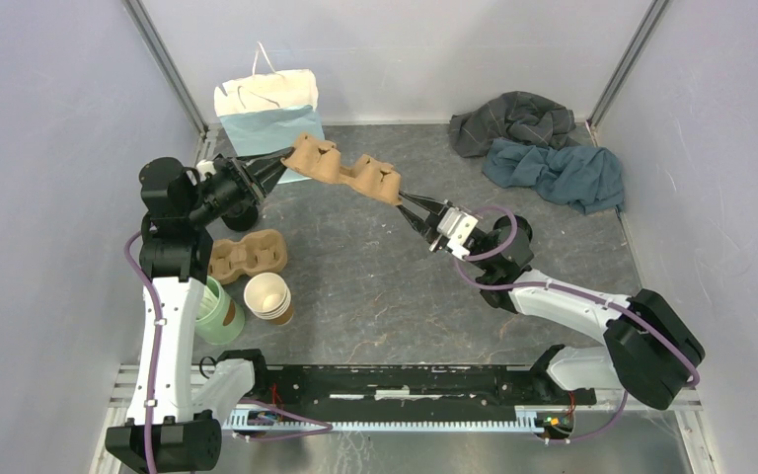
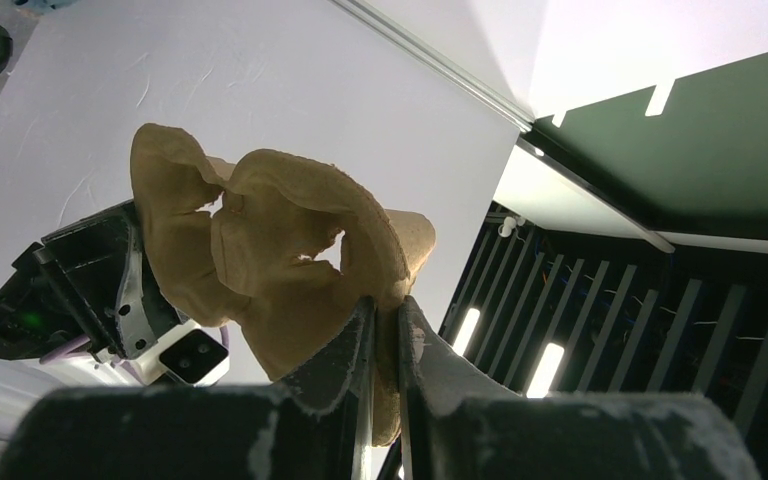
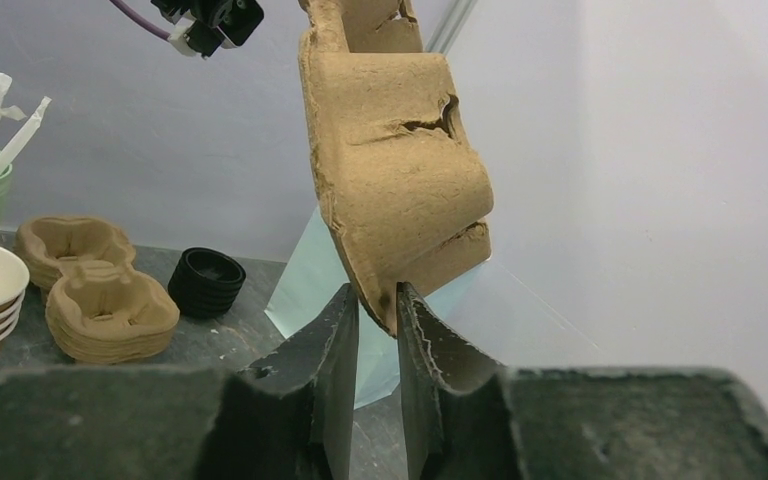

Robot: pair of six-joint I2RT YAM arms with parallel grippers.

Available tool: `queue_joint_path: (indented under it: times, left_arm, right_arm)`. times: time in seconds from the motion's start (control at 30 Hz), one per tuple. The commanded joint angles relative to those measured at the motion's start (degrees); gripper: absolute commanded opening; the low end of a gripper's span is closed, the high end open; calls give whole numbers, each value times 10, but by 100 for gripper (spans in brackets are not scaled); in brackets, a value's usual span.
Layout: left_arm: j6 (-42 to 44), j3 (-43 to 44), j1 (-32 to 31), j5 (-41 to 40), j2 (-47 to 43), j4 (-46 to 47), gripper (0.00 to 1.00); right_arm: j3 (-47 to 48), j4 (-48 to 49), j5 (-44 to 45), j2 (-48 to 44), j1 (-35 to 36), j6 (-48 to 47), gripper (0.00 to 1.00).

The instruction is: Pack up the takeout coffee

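Note:
A brown pulp cup carrier [image 1: 341, 166] hangs in the air between my two arms, in front of the paper bag [image 1: 266, 114]. At its left end my left gripper [image 1: 281, 168] is shut on its rim; the left wrist view shows the carrier [image 2: 270, 250] pinched between the fingertips of that gripper [image 2: 387, 305]. From the right, my right gripper [image 1: 402, 200] is closing on the other end. In the right wrist view the carrier [image 3: 400, 170] has its lower edge between the tips of this gripper [image 3: 377, 292], not yet pinched. The takeout coffee is out of view.
On the table at the left lie a stack of pulp carriers [image 1: 249, 255], a stack of lidless brown cups [image 1: 268, 296], a pale green cup of white sticks [image 1: 219, 311] and a stack of black lids [image 1: 242, 215]. Crumpled grey and blue cloths [image 1: 543, 148] lie at the back right.

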Motion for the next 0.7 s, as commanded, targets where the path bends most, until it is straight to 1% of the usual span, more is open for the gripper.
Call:
queue_joint_path:
  times: [0.0, 0.07, 0.17, 0.2, 0.23, 0.27, 0.33, 0.4, 0.47, 0.5, 0.53, 0.63, 0.67]
  left_arm:
    - [-77, 26, 1, 16, -8, 21, 2]
    - [-75, 26, 0, 16, -9, 19, 2]
    - [-71, 24, 1, 15, -11, 12, 2]
    - [-68, 24, 1, 13, -13, 8, 3]
    - [-64, 24, 0, 11, -15, 4, 9]
    - [-52, 25, 0, 7, -16, -2, 20]
    - [-28, 29, 0, -1, -19, -27, 47]
    - [27, 35, 0, -5, -20, -71, 73]
    - [88, 31, 0, -3, -20, -118, 89]
    - [119, 26, 1, -3, -20, -140, 93]
    - [150, 20, 1, -8, -22, -154, 95]
    - [254, 4, 1, -38, -23, -173, 99]
    - [309, 17, 1, -58, -17, -188, 100]
  right_arm:
    - [21, 37, -9, 4, 1, 12, 24]
    - [22, 34, -10, 4, 1, 15, 18]
    - [19, 25, -12, -3, 1, 18, 14]
    - [17, 17, -11, -5, 1, 19, 10]
    - [16, 8, -9, -10, 1, 20, 5]
    - [14, -4, -2, -15, 0, 26, 0]
    - [5, -21, 13, -31, 1, 50, 0]
    - [-9, -55, 33, -63, 1, 76, 0]
    - [-13, -139, 86, -102, 1, 117, 0]
    - [-11, -202, 115, -123, 0, 135, 0]
    - [-9, -246, 139, -148, 0, 150, 0]
    - [27, -438, 249, -214, 1, 189, 0]
    - [52, -512, 294, -233, 1, 206, 0]
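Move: The left hand holds one corner of the cup carrier, its middle about 8 cm right, 3 cm back and 5 cm below. From the right hand, open around the opposite corner, that middle lies some 8 cm left, 3 cm ahead, 5 cm up. The paper bag stands about 24 cm ahead of the left hand, 6 cm left, 30 cm lower; the lidded cup, some 23 cm right of the right hand, 6 cm ahead, 28 cm below. Right hand pinches the carrier's corner, left opens and lets go, then right draws it about 4 cm rightward. ##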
